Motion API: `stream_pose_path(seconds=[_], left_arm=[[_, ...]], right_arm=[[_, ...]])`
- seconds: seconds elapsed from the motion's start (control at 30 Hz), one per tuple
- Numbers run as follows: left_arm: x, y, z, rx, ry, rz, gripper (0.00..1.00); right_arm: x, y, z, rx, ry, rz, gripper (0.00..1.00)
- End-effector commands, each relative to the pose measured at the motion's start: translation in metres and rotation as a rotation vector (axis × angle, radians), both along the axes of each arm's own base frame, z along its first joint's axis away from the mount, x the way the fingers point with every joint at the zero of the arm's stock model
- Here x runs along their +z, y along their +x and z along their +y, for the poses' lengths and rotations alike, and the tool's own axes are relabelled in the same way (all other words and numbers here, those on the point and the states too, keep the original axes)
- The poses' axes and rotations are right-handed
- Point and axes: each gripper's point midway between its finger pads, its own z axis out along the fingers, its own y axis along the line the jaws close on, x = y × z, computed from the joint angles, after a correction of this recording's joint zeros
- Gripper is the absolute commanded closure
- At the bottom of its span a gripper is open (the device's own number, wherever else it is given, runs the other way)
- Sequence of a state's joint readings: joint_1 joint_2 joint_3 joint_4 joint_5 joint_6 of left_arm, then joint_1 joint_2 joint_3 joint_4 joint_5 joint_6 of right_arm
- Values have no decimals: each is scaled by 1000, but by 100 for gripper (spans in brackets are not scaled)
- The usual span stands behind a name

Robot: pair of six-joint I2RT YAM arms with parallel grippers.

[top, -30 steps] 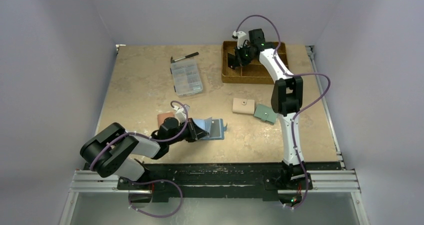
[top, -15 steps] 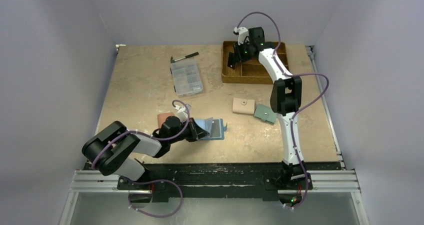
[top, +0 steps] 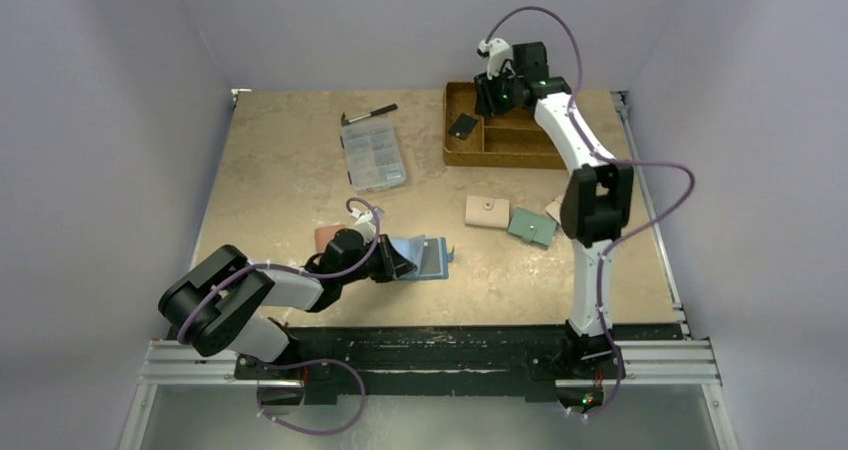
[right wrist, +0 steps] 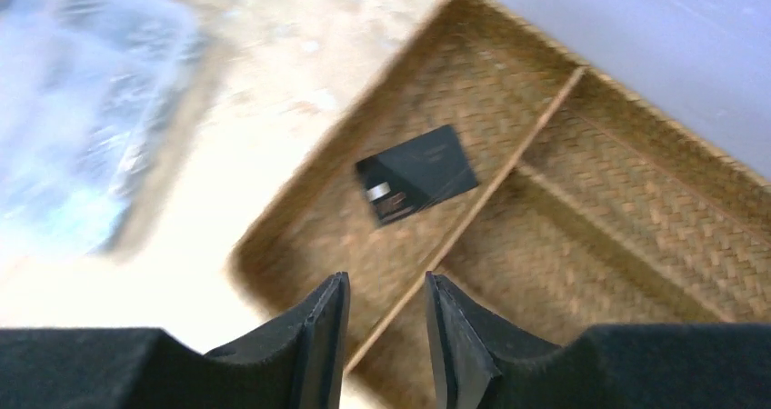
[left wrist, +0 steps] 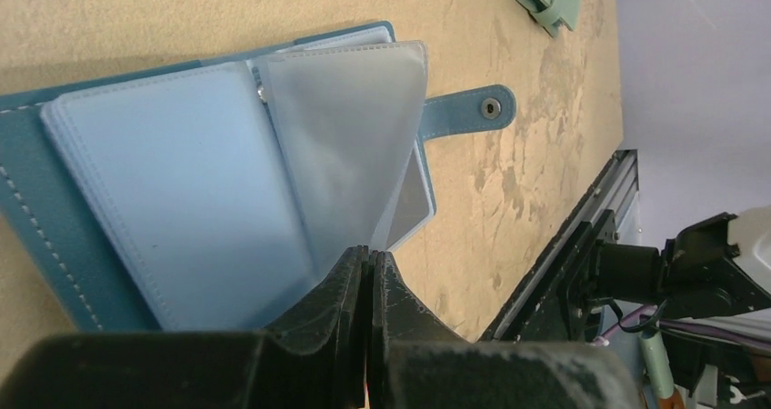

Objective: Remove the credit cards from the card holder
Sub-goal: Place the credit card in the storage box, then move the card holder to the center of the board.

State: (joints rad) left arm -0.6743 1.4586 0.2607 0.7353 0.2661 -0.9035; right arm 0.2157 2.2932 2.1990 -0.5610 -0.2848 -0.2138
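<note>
The teal-blue card holder (top: 428, 259) lies open on the table near the front. In the left wrist view its light blue sleeves (left wrist: 182, 200) are spread out. One clear sleeve (left wrist: 350, 145) stands lifted, and my left gripper (left wrist: 368, 251) is shut on its lower edge. A greyish card (left wrist: 415, 205) shows under that sleeve. A black card (top: 463, 125) lies flat in the left compartment of the wicker basket (top: 452, 155). My right gripper (right wrist: 386, 286) hangs open above the basket with nothing between its fingers. The black card (right wrist: 416, 174) is just beyond its tips.
A clear organizer box (top: 373, 157) and a hammer (top: 370, 114) lie at the back left. A beige wallet (top: 487, 212), a teal-green wallet (top: 530, 227) and a small tan flat piece (top: 553, 210) lie mid-right. A pinkish wallet (top: 326, 238) sits beside my left arm.
My right gripper has opened and let the black card drop into the basket, then lifted up and back to the right. The left gripper has stayed shut at the card holder.
</note>
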Motion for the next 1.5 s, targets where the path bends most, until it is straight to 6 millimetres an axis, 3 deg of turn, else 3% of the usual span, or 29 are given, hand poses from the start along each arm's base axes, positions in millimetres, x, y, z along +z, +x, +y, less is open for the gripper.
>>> stream_pose_path(seconds=[0.0,0.13,0.3,0.37,0.47,0.6,0.73,1.13,1.3,1.47], left_arm=[[3,11,8,37,61,-34,100],[0,11,16,65,98,-26,100],[-2,12,23,95,130,-15,100],[-1,13,26,110,140,-13,100],[0,13,28,117,146,-10,100],[1,12,26,105,148,-4,100],[1,11,25,100,151,3,100],[2,11,37,150,184,13,100],[0,10,38,152,193,24,100],[-3,9,37,149,199,40,100]], right_arm=[[98,-79,26,292,101,-163,56],[99,-172,43,552,175,-177,54],[56,-292,58,943,147,-198,44],[34,-327,63,1072,86,-219,43],[5,-361,69,1160,55,-229,40],[-16,-376,73,1200,85,-239,37],[-32,-373,75,1192,57,-229,37],[-65,-371,79,1212,-41,-201,35],[-69,-372,83,1229,-71,-197,35],[-82,-372,89,1268,-180,-196,34]])
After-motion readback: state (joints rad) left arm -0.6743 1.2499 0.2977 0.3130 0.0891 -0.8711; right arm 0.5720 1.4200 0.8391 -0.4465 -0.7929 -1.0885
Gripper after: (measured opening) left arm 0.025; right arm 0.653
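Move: The next credit card lies in the open blue card holder, some 34 cm back and 14 cm left of the right hand and 15 cm below; from the left hand it is about 3 cm ahead, 6 right, 3 down. Counted from the right hand, the beige holder is 22 cm straight back, the green holder 26 back and 11 right, and the card already in the box 3 ahead, 5 left, 13 down. Still pinching the blue holder's clear sleeve, the left hand draws it about 4 cm left, easing slightly down and rolling some 10 degrees. The right hand sweeps nearly 40 cm back from the storage box towards the card holder, arching up first, then down, and drifting left; it swings about 70 degrees counter-clockwise and widens its fingers, slowing short of the strap end with nothing touched. ##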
